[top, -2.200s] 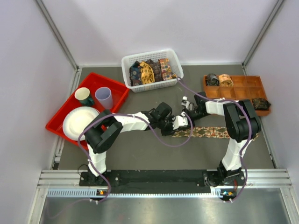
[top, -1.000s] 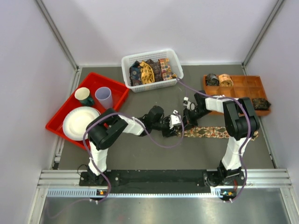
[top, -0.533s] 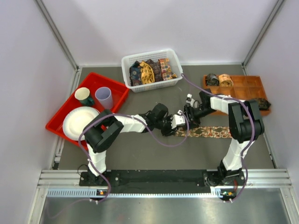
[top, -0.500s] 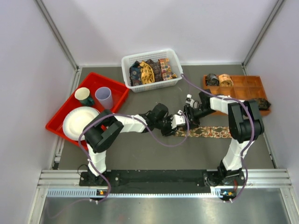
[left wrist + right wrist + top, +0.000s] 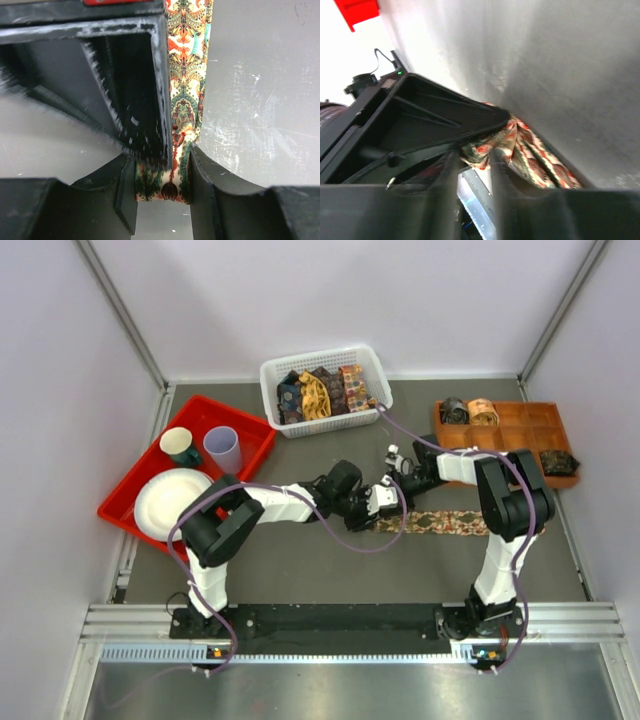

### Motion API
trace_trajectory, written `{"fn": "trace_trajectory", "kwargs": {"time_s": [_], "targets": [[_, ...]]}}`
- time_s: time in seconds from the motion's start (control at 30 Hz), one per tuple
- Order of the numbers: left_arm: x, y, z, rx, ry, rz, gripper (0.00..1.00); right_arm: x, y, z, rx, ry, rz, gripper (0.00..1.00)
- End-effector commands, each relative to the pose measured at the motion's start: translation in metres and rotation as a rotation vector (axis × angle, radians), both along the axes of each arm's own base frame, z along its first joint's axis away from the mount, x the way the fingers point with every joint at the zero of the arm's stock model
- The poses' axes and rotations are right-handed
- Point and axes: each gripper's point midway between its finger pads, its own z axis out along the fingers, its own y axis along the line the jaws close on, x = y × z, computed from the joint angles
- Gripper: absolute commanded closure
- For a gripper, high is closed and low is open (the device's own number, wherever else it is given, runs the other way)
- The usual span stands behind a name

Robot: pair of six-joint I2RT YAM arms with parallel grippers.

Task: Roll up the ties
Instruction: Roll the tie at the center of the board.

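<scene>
A tan tie (image 5: 445,524) with orange-red motifs lies flat across the table, running right from both grippers. My left gripper (image 5: 382,505) is shut on its folded left end; in the left wrist view that fold (image 5: 165,186) is pinched between the left gripper's (image 5: 162,175) jaws and the strip (image 5: 187,75) runs away from them. My right gripper (image 5: 392,488) comes in from behind onto the same end. In the right wrist view its (image 5: 475,155) blurred fingers stand on either side of the bunched tie fabric (image 5: 482,147). Whether they press it is unclear.
A white basket (image 5: 372,368) at the back holds several loose ties. The orange compartment tray (image 5: 520,425) at the right holds rolled ties (image 5: 470,411). On the left, a red tray (image 5: 255,435) carries a plate (image 5: 170,502) and two cups (image 5: 222,448).
The right gripper has shifted left, closer onto the tie end held by the left gripper. The left gripper moved slightly right a second ago and has held still since.
</scene>
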Motion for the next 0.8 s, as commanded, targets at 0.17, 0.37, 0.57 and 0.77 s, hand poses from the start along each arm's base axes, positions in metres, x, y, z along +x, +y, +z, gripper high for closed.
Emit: {"fn": "trace_trajectory", "kwargs": {"time_s": [0.17, 0.37, 0.57, 0.77], "targets": [[-0.032, 0.046, -0.054, 0.188, 0.166, 0.048, 0.41, -0.007, -0.013, -0.034, -0.15, -0.038, 0.053, 1.0], [-0.021, 0.024, -0.025, -0.05, 0.167, 0.064, 0.26, -0.007, -0.036, -0.053, -0.241, -0.021, 0.041, 1.0], [-0.018, 0.01, -0.014, -0.24, 0.114, 0.034, 0.25, -0.003, -0.055, -0.065, -0.348, -0.02, 0.023, 1.0], [-0.021, -0.004, -0.017, -0.338, 0.151, -0.019, 0.28, -0.002, -0.073, -0.074, -0.456, -0.007, 0.002, 1.0]]}}
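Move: The rolled end of the tie is between the left fingers, right at that hand's point. The partly closed right fingers are at its top, with its middle about 1 cm below the right hand's point and level with it otherwise. The tie's flat strip centres roughly 17 cm to the left hand's right. From that hand, the brown tray is some 17 cm ahead and 28 cm right, the white basket about 28 cm ahead and 11 cm left. The tie's rolled end gets pinched by the closing right fingers, which then stay shut and draw it about 2 cm to the right and a little down towards the flat strip, tipping slightly steeper. Once the right has its grip, the left fingers open wide and let go, staying close around the roll while that wrist tilts nearly 20 degrees, bringing its fingers closer to level. ##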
